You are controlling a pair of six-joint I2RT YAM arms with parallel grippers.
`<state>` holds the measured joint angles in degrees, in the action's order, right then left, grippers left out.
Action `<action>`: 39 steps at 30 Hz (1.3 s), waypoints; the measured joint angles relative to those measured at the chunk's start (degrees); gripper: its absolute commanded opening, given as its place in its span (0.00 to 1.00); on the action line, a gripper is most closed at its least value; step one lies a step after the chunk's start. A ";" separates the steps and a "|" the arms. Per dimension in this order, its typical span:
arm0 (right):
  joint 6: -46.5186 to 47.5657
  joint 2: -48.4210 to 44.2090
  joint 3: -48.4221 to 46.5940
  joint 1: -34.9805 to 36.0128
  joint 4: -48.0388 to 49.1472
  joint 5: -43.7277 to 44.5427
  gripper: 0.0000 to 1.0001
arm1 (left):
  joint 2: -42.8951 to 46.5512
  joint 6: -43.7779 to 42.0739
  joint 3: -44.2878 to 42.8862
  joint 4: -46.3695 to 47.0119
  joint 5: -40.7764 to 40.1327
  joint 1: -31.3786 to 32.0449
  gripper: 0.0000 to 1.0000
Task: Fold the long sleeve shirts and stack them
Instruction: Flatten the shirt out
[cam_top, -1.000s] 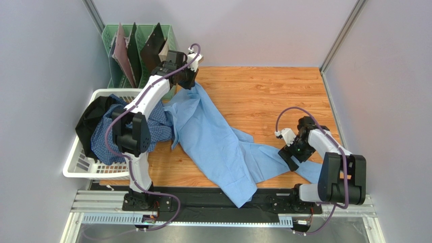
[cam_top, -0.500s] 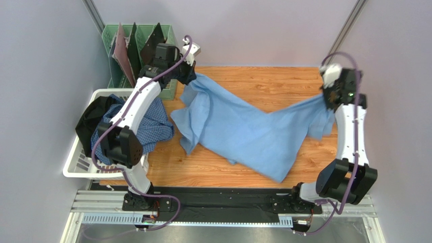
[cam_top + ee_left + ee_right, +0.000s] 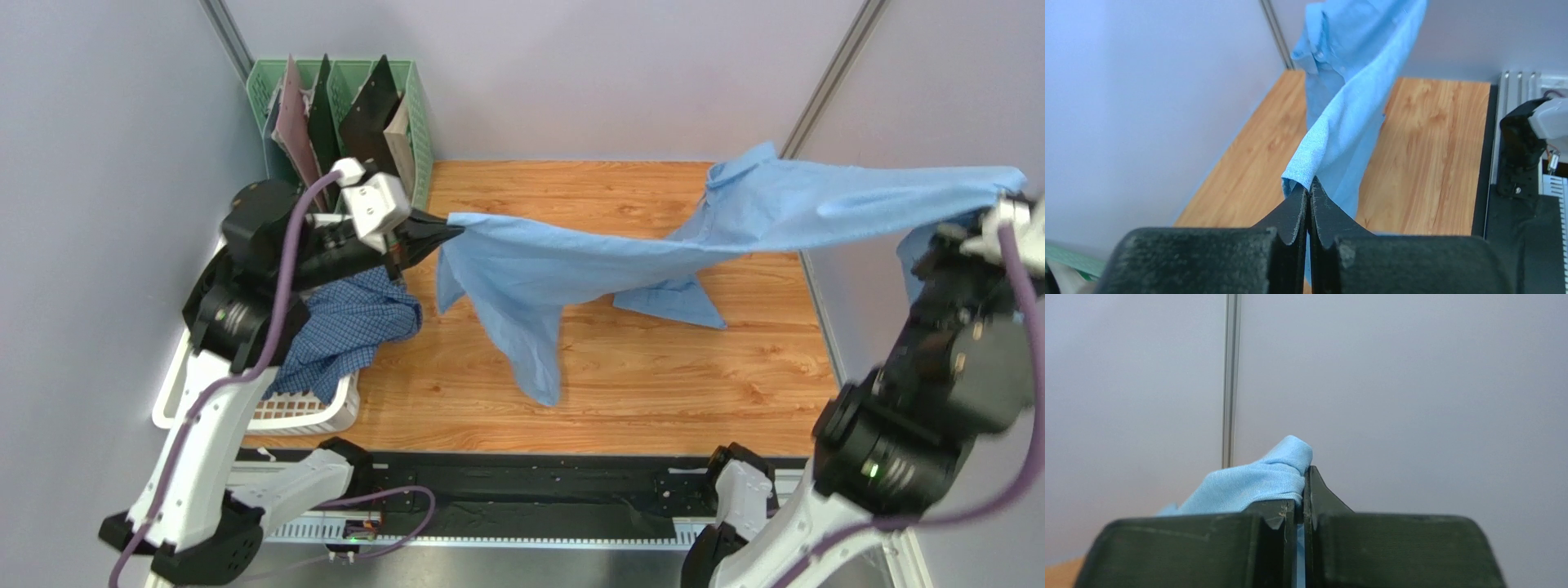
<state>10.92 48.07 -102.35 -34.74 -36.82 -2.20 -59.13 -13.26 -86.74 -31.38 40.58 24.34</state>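
The plain light blue shirt (image 3: 687, 233) hangs stretched in the air across the table, held at both ends. My left gripper (image 3: 451, 228) is shut on its left end, above the table's left side; the left wrist view shows the cloth (image 3: 1339, 122) pinched at the fingertips (image 3: 1309, 190). My right gripper (image 3: 1000, 208) is shut on the other end, raised high at the far right; blue cloth (image 3: 1254, 481) bulges over its left finger (image 3: 1281, 508). A sleeve dangles down toward the wooden table (image 3: 613, 368). The blue-and-white checked shirt (image 3: 350, 325) lies in the white basket (image 3: 184, 392).
A green file rack (image 3: 356, 98) with dark folders stands at the back left. A black garment (image 3: 209, 300) lies in the basket under my left arm. Grey walls close in on both sides. Black rails run along the table's near edge (image 3: 552, 478).
Both arms have lifted high and pulled apart, raising the light blue shirt off the table and stretching it in the air. The right gripper shut on the shirt's end a second ago.
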 measured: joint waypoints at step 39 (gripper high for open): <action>24.79 54.40 0.48 48.09 -7.43 14.78 0.98 | -51.45 7.89 -15.63 -6.23 -19.15 -16.63 0.98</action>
<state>35.70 102.48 -101.86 13.34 -44.25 12.58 -110.59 -5.37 -102.37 -37.60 21.43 7.70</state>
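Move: Both hands hold the blue shirt stretched high in the air. The left hand's landing spot for the hem corner is open table roughly 26 cm ahead, 9 cm to its left and 44 cm below; the green rack stands some 16 cm left of that spot and 13 cm beyond it, the laundry basket about 27 cm left of it and 20 cm nearer. The right hand's landing spot is about 36 cm ahead, 18 cm to its left and 57 cm below. Back and up first, by under 10 cm or so, then in one fast sweep forward and down, both hands fling the held shirt out over the table, the right reaching farther, some 50 cm. Wrists tip well down; near the end the fingers of both open wide above the table and let the cloth go, the right hand already drawing back and left. ##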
